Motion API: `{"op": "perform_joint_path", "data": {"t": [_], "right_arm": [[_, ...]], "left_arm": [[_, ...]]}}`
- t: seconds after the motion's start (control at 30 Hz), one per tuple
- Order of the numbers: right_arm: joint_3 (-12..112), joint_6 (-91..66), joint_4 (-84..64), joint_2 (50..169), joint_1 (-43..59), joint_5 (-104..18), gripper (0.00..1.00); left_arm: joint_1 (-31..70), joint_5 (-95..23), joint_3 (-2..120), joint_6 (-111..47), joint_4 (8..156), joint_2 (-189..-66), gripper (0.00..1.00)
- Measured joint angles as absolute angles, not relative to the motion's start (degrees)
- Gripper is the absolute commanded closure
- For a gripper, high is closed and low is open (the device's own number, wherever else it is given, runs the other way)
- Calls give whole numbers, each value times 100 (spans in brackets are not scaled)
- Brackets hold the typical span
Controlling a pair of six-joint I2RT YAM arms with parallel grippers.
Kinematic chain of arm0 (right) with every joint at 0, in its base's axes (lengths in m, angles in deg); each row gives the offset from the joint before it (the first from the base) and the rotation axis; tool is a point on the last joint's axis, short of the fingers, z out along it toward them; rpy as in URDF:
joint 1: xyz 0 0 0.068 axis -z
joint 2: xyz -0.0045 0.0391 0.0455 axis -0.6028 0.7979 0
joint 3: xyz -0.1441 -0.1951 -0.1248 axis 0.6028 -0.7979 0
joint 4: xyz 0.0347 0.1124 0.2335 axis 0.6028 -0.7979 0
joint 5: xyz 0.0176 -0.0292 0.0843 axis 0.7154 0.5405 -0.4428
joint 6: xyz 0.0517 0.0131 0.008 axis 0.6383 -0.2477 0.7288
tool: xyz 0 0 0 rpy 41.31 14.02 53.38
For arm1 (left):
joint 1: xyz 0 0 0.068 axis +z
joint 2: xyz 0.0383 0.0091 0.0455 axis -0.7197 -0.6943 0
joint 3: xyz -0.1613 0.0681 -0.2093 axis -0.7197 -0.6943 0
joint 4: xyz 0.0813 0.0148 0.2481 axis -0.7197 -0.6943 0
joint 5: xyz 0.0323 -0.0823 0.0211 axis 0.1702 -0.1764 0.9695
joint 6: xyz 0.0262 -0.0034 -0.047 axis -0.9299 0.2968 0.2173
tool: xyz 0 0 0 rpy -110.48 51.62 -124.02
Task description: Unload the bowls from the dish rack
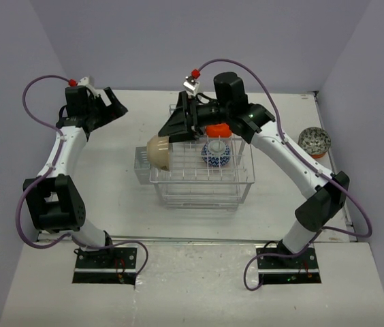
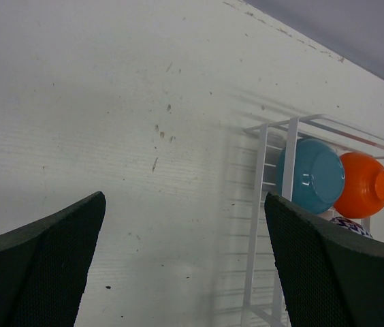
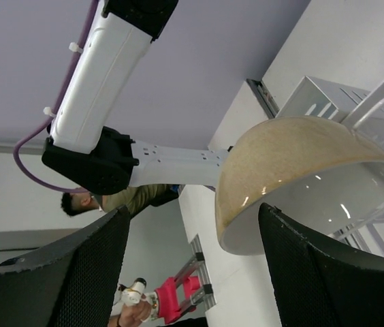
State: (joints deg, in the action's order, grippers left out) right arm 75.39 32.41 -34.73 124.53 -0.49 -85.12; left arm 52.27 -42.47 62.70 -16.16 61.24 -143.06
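Observation:
The white wire dish rack (image 1: 202,178) stands mid-table. A cream bowl (image 1: 159,151) leans on its side at the rack's left end. An orange bowl (image 1: 218,130) and a blue-and-white patterned bowl (image 1: 216,154) stand further right in it. My right gripper (image 1: 171,133) is open over the cream bowl (image 3: 294,163), whose rim lies between the fingers, one finger (image 3: 321,272) on its inner side. My left gripper (image 1: 117,103) hangs open and empty over the table at the far left. Its view shows a blue bowl (image 2: 311,174) and the orange bowl (image 2: 363,184) behind the rack's wires (image 2: 291,146).
A bowl speckled inside and orange outside sits upright at the table's right edge. The rack's small side cup (image 1: 141,160) juts out to the left. Purple walls close in the back and both sides.

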Motion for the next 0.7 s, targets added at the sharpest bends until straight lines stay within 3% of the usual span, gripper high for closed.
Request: {"op": "perform_joint_path", "data": {"t": [0.4,0.7], "right_arm": [[7075,3805,-2769,12453,-392,-8470,34],[6536,4139,-2463,12416,-532,-8254,57]], "left_arm": [[5227,-4244,6270,-1649,6100,-14306,1],[5227,-4242,6270,-1689,6100,-14282,1]]}}
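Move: The cream bowl, on its side at the rack's left end with its mouth facing right, has its middle about 4 cm left of the right hand, 10 cm below it and roughly level fore-and-aft. The blue-patterned bowl is some 14 cm to this hand's right, 2 cm ahead and 17 cm lower; the second orange bowl is 15 cm right and 10 cm ahead. From the left hand the cream bowl lies about 16 cm right, 18 cm back, nearly level in height. The right hand, fingers pointing left, eases left and back towards the upper rim of the cream bowl, then sinks beside it, ending about 3.5 cm lower, 3 cm farther left and 2 cm back, the wrist turning by under 10 degrees. Meanwhile the fingers close from about three-quarters open to just under half, bringing the rim between them, the upper finger outside the bowl and the lower one at its mouth; whether either touches can't be seen. ##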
